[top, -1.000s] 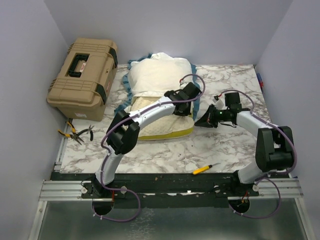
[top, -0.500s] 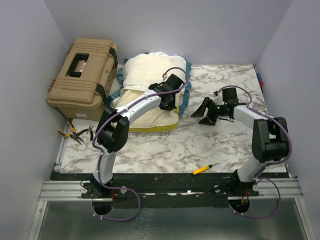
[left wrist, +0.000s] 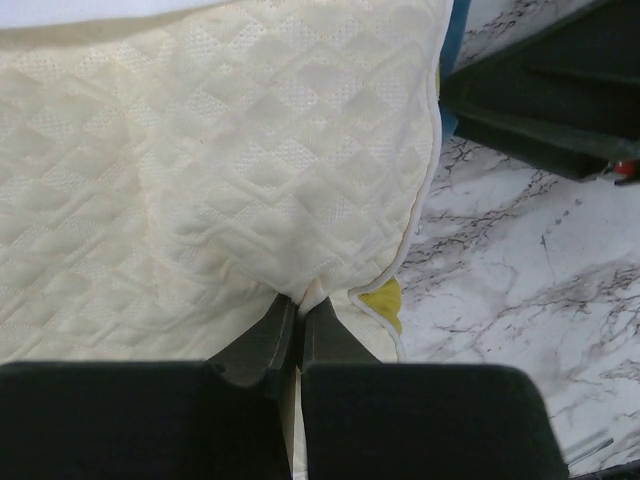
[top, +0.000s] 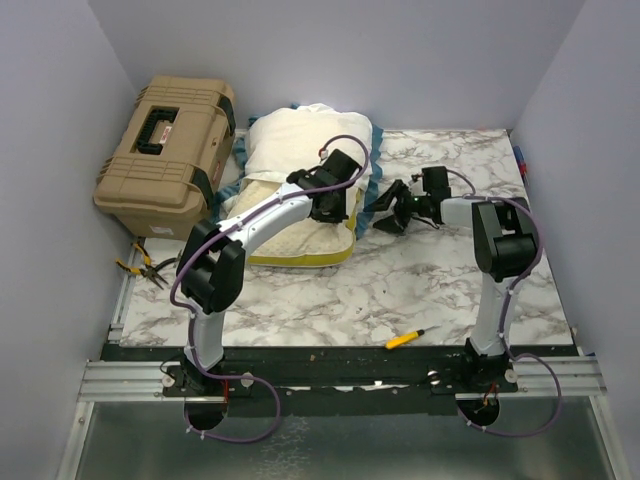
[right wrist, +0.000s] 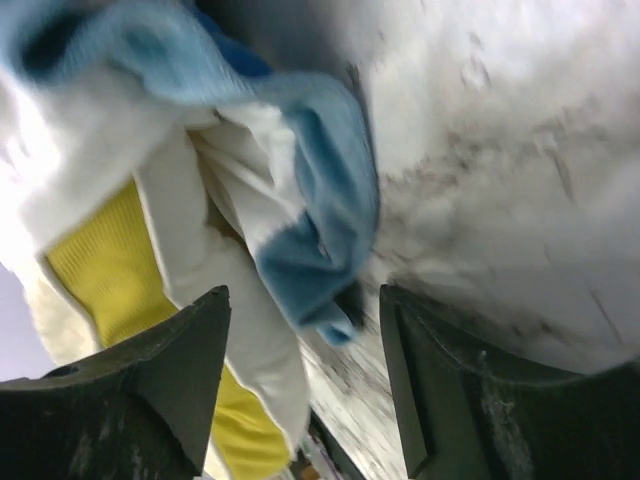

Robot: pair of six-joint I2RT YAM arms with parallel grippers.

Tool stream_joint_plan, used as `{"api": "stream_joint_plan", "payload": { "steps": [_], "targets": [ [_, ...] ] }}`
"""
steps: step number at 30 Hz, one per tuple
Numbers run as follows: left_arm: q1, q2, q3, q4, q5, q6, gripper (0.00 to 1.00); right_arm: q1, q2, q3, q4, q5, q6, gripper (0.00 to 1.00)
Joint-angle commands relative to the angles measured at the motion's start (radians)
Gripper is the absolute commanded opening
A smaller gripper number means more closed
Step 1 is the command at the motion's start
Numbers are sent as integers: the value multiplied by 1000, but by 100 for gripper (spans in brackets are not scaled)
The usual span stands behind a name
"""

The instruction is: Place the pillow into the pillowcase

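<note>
The cream quilted pillow [top: 285, 228] lies at the back middle of the table, its far half under the pillowcase [top: 305, 132], which shows its white inside and blue ruffled trim [top: 372, 188]. My left gripper [top: 335, 208] is over the pillow's right end, shut on a pinch of the pillow [left wrist: 250, 150] cover near its corner, where the mustard band [left wrist: 382, 300] peeks out. My right gripper [top: 388, 215] sits at the pillow's right edge with its jaws wide apart. The blue trim [right wrist: 320, 200] hangs between its fingers, beside the yellow band [right wrist: 100, 260], with no contact visible.
A tan toolbox [top: 170, 150] stands at the back left, with pliers [top: 155, 268] in front of it. A yellow-handled tool [top: 405, 338] lies near the front edge. Walls close in on the left, back and right.
My left gripper has dragged the pillow back and to the left. My right gripper has opened and swung left, up to the pillow's right edge.
</note>
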Motion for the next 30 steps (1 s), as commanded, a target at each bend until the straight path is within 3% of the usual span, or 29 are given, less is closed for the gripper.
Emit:
{"api": "stream_joint_plan", "payload": {
  "steps": [1,3,7,8,14,20,25,30],
  "targets": [
    [13,-61,-39,37,3,-12,0,39,146,104,-9,50,82,64],
    [14,-64,-43,39,1,-15,0,58,194,162,-48,60,74,53],
    [15,-59,-34,42,-11,-16,0,72,173,149,-39,50,43,8],
    [15,-56,-30,42,-14,-17,0,72,147,128,-41,42,23,1],
    [28,-28,3,42,-10,-19,0,73,-67,-64,-108,-104,-122,0],
    [32,57,94,45,11,-30,0,110,-286,-244,-293,-242,-276,0],
    [22,150,182,48,-1,-53,0,181,-398,-284,-379,-317,-323,0],
    [25,184,131,29,-177,-98,0,203,-459,-225,-503,-360,-416,0]
  ]
}}
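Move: The right hand is open beside the pillowcase. The blue trim it goes for lies about 3 cm ahead, 3 cm to its left and 2 cm lower, and the pillow's yellow-sided corner some 7 cm to this hand's left and 6 cm back, roughly level. From the left hand, already shut on the pillow, the case's white mouth edge is about 9 cm ahead and 2 cm left, slightly lower; the blue trim is some 3 cm ahead, 7 cm right and 6 cm below. Forward, left and slightly down, about 4 cm, the right hand slips in at the pillowcase's blue trim and shuts on it, then hauls the trim back some 18 cm past the pillow's corner, rising about 7 cm and swinging roughly 25 degrees counter-clockwise. The left hand keeps its pinch on the pillow, sinks a touch, then late on shifts about 3 cm forward and right, into the case. ##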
